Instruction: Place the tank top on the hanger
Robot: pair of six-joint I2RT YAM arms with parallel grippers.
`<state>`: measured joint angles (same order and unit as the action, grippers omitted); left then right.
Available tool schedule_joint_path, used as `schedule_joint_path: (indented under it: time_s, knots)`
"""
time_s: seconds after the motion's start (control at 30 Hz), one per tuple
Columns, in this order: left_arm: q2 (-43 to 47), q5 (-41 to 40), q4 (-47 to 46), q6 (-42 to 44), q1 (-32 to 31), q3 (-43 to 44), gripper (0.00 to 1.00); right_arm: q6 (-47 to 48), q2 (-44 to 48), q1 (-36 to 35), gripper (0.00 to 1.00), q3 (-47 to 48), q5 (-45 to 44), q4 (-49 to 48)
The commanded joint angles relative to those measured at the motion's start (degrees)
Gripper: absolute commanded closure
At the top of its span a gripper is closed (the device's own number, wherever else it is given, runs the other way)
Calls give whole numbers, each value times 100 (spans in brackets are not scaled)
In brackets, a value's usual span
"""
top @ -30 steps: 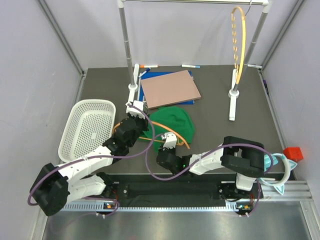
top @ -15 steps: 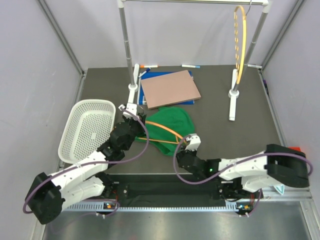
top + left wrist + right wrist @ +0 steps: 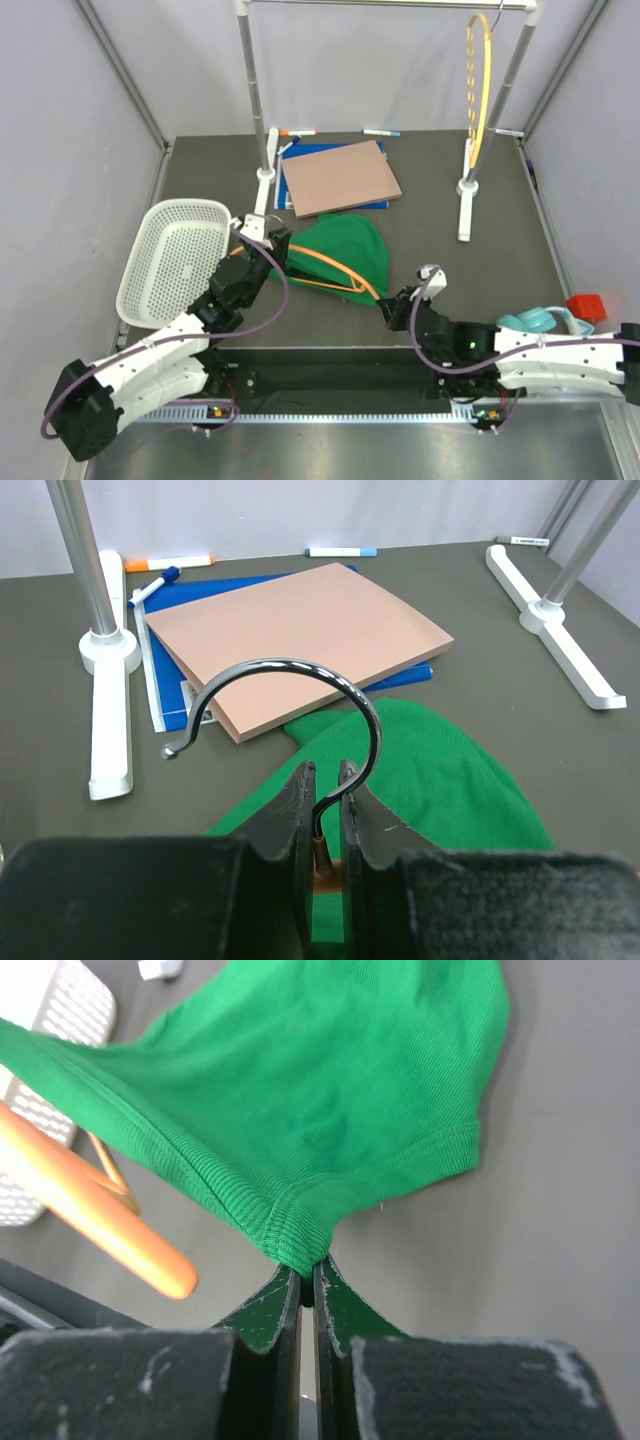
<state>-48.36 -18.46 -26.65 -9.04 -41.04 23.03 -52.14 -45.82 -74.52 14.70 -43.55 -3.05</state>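
The green tank top [image 3: 345, 245] lies mid-table, its near hem pulled to a point. My right gripper [image 3: 398, 305] is shut on that ribbed hem; the wrist view shows the fabric [image 3: 330, 1090] stretched away from the gripper [image 3: 308, 1278]. My left gripper [image 3: 268, 242] is shut on the neck of the orange hanger [image 3: 330, 272], just below its metal hook [image 3: 290, 672]. One orange arm slants across the top's near part, its tip [image 3: 150, 1260] close to my right fingers. I cannot tell whether the arm is inside the garment.
A white mesh basket [image 3: 175, 260] sits left. A brown board on a blue folder [image 3: 340, 175] lies behind the top. A rack with two white-footed poles [image 3: 262, 175] stands at the back, a yellow wavy hanger [image 3: 478, 90] on its rail. A red block [image 3: 587, 306] sits far right.
My right gripper has moved right and up with the hem in it, drawing the fabric out. My left gripper has shifted slightly left, and the hanger arm now slants across the top.
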Motion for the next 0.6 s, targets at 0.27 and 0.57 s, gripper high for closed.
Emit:
schedule_joint_path:
  time_s: [0.27,0.57]
  knots:
    - [81,-509,-745,420,43,-96,100,-42,1918,148,100,752,205,2807]
    - [-59,-623,-1087,482,43,-246,100,230,2298,148,100,1280,1198,3091]
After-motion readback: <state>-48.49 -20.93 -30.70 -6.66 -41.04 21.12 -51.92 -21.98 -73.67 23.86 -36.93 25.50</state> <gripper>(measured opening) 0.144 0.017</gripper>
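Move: About 4 cm to the right hand's left, roughly level ahead and a little higher, is the end of the orange hanger, over which the pinched edge of the tank top is being worked. The tank top's body lies some 13 cm ahead and 10 cm left, 8 cm lower; the pink board is about 32 cm ahead, 9 cm left, also low. From the left hand that hanger end lies some 19 cm right, 8 cm back and 10 cm lower. Lifting the pinched edge of the tank top, the right hand climbs about 6 cm and goes some 4 cm to the right, outward past the hanger's end; the sideways run fades while the climb quickens and the hand also draws back 2–3 cm. Its fingers stay shut on the cloth. The left hand keeps its grip at the base of the hook, holding the hanger nearly still. ##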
